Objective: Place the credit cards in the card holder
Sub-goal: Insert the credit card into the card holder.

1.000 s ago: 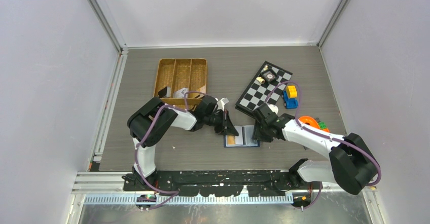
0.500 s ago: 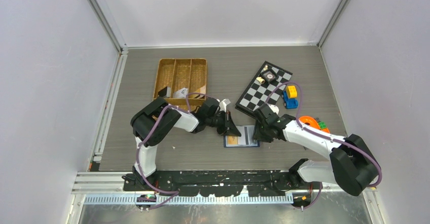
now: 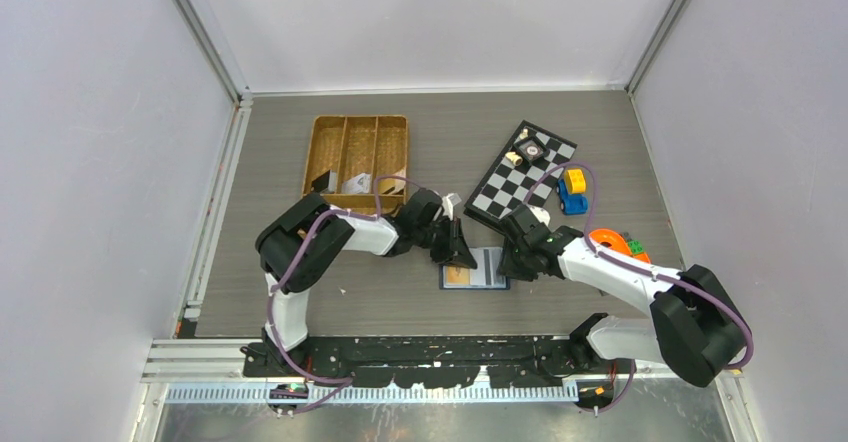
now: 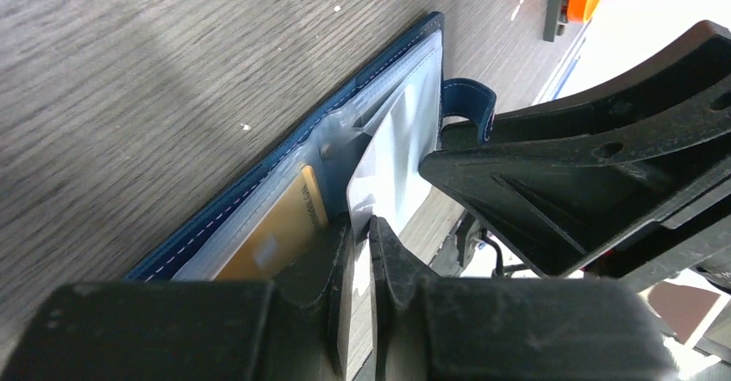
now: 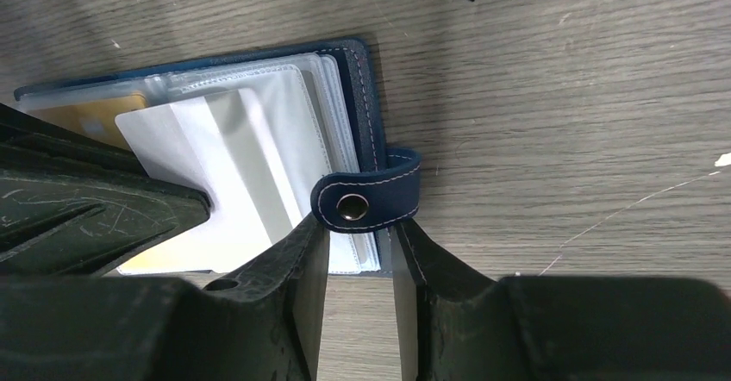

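The navy card holder [image 3: 490, 272] lies open on the table between my two grippers. An orange-tan credit card [image 4: 276, 243] sits in its left clear sleeve. My left gripper [image 4: 362, 226] is shut on the edge of a white credit card [image 4: 388, 165], whose far end lies in among the clear sleeves [image 5: 319, 114]. My right gripper [image 5: 360, 239] is open, its jaws straddling the holder's right cover edge just below the snap tab [image 5: 366, 202]. In the top view the left gripper [image 3: 462, 260] and the right gripper [image 3: 512, 260] flank the holder.
A brown wicker compartment tray [image 3: 357, 147] stands behind the left arm. A checkerboard [image 3: 520, 177] lies at the back right, with a blue toy car [image 3: 572, 202] and a yellow block [image 3: 574, 179] beside it. An orange toy [image 3: 608, 242] sits near the right arm.
My left gripper has moved a little to the right, carrying the white card farther over the holder. The right gripper has stayed at the holder's right edge.
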Robot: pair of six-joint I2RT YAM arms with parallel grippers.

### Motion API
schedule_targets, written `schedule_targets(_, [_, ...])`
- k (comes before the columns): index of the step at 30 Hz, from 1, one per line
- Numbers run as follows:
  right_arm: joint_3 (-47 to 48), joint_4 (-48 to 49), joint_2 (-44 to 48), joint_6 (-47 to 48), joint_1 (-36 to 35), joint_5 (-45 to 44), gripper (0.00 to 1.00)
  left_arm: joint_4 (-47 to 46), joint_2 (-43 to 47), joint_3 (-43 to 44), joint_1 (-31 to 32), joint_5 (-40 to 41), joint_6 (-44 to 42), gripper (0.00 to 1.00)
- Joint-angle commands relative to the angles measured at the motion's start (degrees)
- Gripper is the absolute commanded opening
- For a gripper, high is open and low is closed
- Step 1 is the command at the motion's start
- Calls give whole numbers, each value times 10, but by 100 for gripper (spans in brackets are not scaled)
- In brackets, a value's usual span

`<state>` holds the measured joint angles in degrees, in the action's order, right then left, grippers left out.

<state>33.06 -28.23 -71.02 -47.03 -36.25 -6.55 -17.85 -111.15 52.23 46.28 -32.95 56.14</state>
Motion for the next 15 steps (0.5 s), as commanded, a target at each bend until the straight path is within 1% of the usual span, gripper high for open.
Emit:
schedule_targets(1, [-28,9,-27,-15,-5,11,35,113,20,22,12,48,-59,14])
schedule_targets(7, [-27,9,-33,-16,-6,8,34,175,43,50,20,64,-88,26])
schedule_targets(15, [-26,9,-38,-14,-5,7,34,203,68,66,24,63,-96,37])
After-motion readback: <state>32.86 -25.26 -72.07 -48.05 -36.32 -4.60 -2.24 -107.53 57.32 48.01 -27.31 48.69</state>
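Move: The credit card, set into the open card holder, lies just beyond the left fingertips: its middle is about 2 cm to the right, 1 cm back and 2 cm below. The holder's middle is almost straight beneath that hand, and the gold card is some 3 cm to the left and 1 cm back. From the right hand, the card is about 6 cm to the left and 1 cm ahead, with the snap strap roughly 1 cm ahead at the tips. The left fingers let go of the credit card's edge, going from nearly shut to about a third open, as the hand eases roughly 1 cm left and up and tips its fingers some 10 degrees further down. The right fingers, still set at the strap on the holder's right edge with their opening unchanged, push the holder along about 1 cm to the left, under the left hand. ##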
